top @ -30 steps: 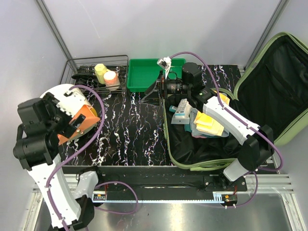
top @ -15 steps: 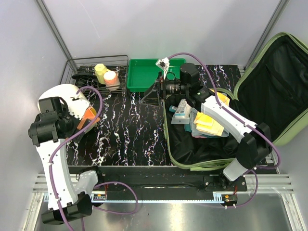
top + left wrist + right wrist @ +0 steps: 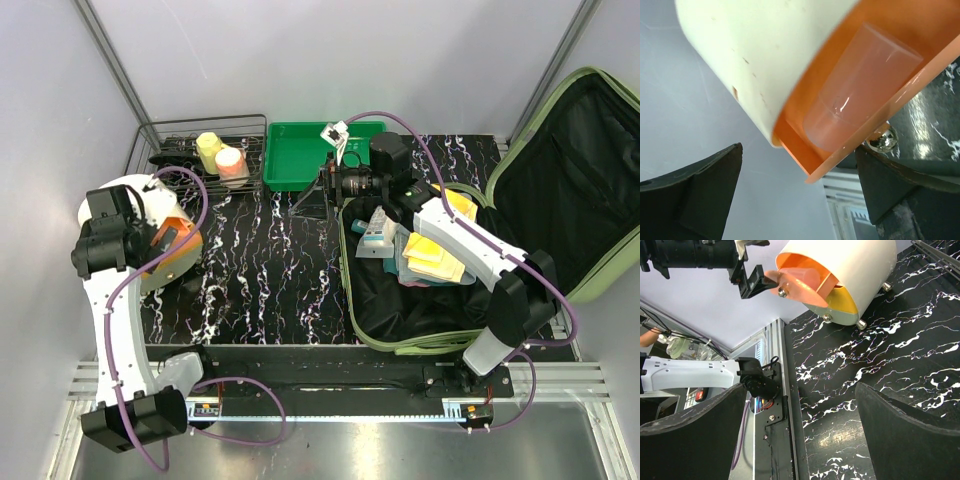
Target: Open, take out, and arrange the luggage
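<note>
The luggage (image 3: 560,180) lies open at the right of the table. Its pale green lid leans back against the wall and the black lining shows. Folded yellow cloths (image 3: 435,255) and a small pale box (image 3: 378,235) rest in its lower half. My right gripper (image 3: 312,198) hovers open just beyond the luggage's left rim, pointing left over the marble top (image 3: 801,390), with nothing between its fingers. My left gripper (image 3: 160,238) is open at the far left, close in front of a white drum with an orange inside (image 3: 790,60). Nothing sits between its fingers (image 3: 800,165).
The white and orange drum (image 3: 840,275) stands on small metal feet at the table's left edge, a clear cup (image 3: 860,85) inside it. A bright green tray (image 3: 300,155) and a wire rack (image 3: 180,135) with a yellow cup (image 3: 209,150) and an orange cup (image 3: 231,163) stand at the back.
My left arm has dropped from high near the camera and swung its wrist in towards the white and orange drum. My right gripper has barely moved. Both stayed open.
</note>
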Controlling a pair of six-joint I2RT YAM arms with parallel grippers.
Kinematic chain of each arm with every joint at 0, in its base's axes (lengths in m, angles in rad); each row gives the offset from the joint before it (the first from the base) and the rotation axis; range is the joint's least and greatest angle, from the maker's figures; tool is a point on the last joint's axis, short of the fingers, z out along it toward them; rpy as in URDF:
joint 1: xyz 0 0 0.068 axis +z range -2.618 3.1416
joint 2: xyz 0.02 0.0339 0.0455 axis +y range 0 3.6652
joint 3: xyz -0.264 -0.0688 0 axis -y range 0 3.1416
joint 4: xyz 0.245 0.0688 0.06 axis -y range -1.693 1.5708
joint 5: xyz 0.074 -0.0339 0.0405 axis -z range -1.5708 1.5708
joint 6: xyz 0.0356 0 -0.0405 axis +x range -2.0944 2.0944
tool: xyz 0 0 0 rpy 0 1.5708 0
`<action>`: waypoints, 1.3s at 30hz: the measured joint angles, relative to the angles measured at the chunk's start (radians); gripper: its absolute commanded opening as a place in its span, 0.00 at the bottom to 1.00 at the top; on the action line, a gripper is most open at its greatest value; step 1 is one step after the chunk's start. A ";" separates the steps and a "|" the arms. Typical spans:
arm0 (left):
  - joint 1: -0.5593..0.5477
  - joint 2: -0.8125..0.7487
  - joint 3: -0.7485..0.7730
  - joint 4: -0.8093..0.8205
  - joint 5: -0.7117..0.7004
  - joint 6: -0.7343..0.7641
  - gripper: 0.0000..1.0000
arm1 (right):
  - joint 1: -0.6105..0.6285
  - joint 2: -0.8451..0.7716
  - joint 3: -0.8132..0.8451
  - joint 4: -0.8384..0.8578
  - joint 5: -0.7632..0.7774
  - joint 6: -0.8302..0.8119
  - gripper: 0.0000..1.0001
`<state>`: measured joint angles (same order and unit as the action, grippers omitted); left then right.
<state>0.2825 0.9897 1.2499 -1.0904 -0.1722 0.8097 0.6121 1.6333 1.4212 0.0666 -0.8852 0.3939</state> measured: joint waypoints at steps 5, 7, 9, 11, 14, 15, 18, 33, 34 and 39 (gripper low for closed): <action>0.000 0.029 -0.003 0.117 -0.005 0.005 0.99 | 0.000 0.000 0.000 0.000 0.000 0.000 1.00; 0.000 0.034 -0.015 0.170 -0.007 0.007 0.99 | 0.000 0.000 0.000 0.000 0.000 0.000 1.00; 0.000 0.037 -0.037 0.221 -0.010 0.011 0.99 | 0.000 0.000 0.000 -0.002 0.000 -0.001 1.00; 0.000 0.044 -0.058 0.260 -0.013 0.013 0.99 | 0.000 0.000 0.000 -0.003 0.000 -0.005 1.00; 0.000 0.054 -0.068 0.295 -0.021 0.008 0.99 | 0.000 0.000 0.000 -0.003 0.000 -0.010 1.00; 0.000 0.055 -0.068 0.301 -0.020 0.003 0.99 | 0.000 0.000 0.000 -0.003 0.000 -0.013 1.00; 0.000 0.053 -0.063 0.297 -0.007 -0.039 0.99 | 0.000 0.000 0.000 -0.005 0.000 -0.023 1.00; 0.002 -0.200 0.056 -0.003 0.128 -0.707 0.99 | -0.004 0.000 0.014 -0.123 0.000 -0.116 1.00; 0.008 -0.214 0.024 -0.016 0.137 -0.758 0.99 | -0.003 0.000 0.019 -0.130 0.000 -0.121 1.00; 0.064 -0.263 -0.123 -0.065 0.198 -0.917 0.99 | -0.004 0.000 0.045 -0.173 0.000 -0.147 1.00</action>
<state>0.3462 0.7269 1.1267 -1.1557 0.0257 -0.1074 0.6083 1.6337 1.4662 -0.1066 -0.8856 0.2466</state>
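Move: The orange drawer, tipped out of the white storage box, lies about 4 cm ahead of the left hand, 3 cm to its right and 4 cm below. The box body is some 10 cm ahead, 3 cm left and 9 cm below, and the wire rack about 28 cm ahead, 15 cm right and 20 cm below. From the right hand the drawer lies roughly 29 cm left, 7 cm back and 8 cm below. The left hand pushes the orange drawer forward about 5 cm, then retreats back-right 13 cm, rising before dropping. ##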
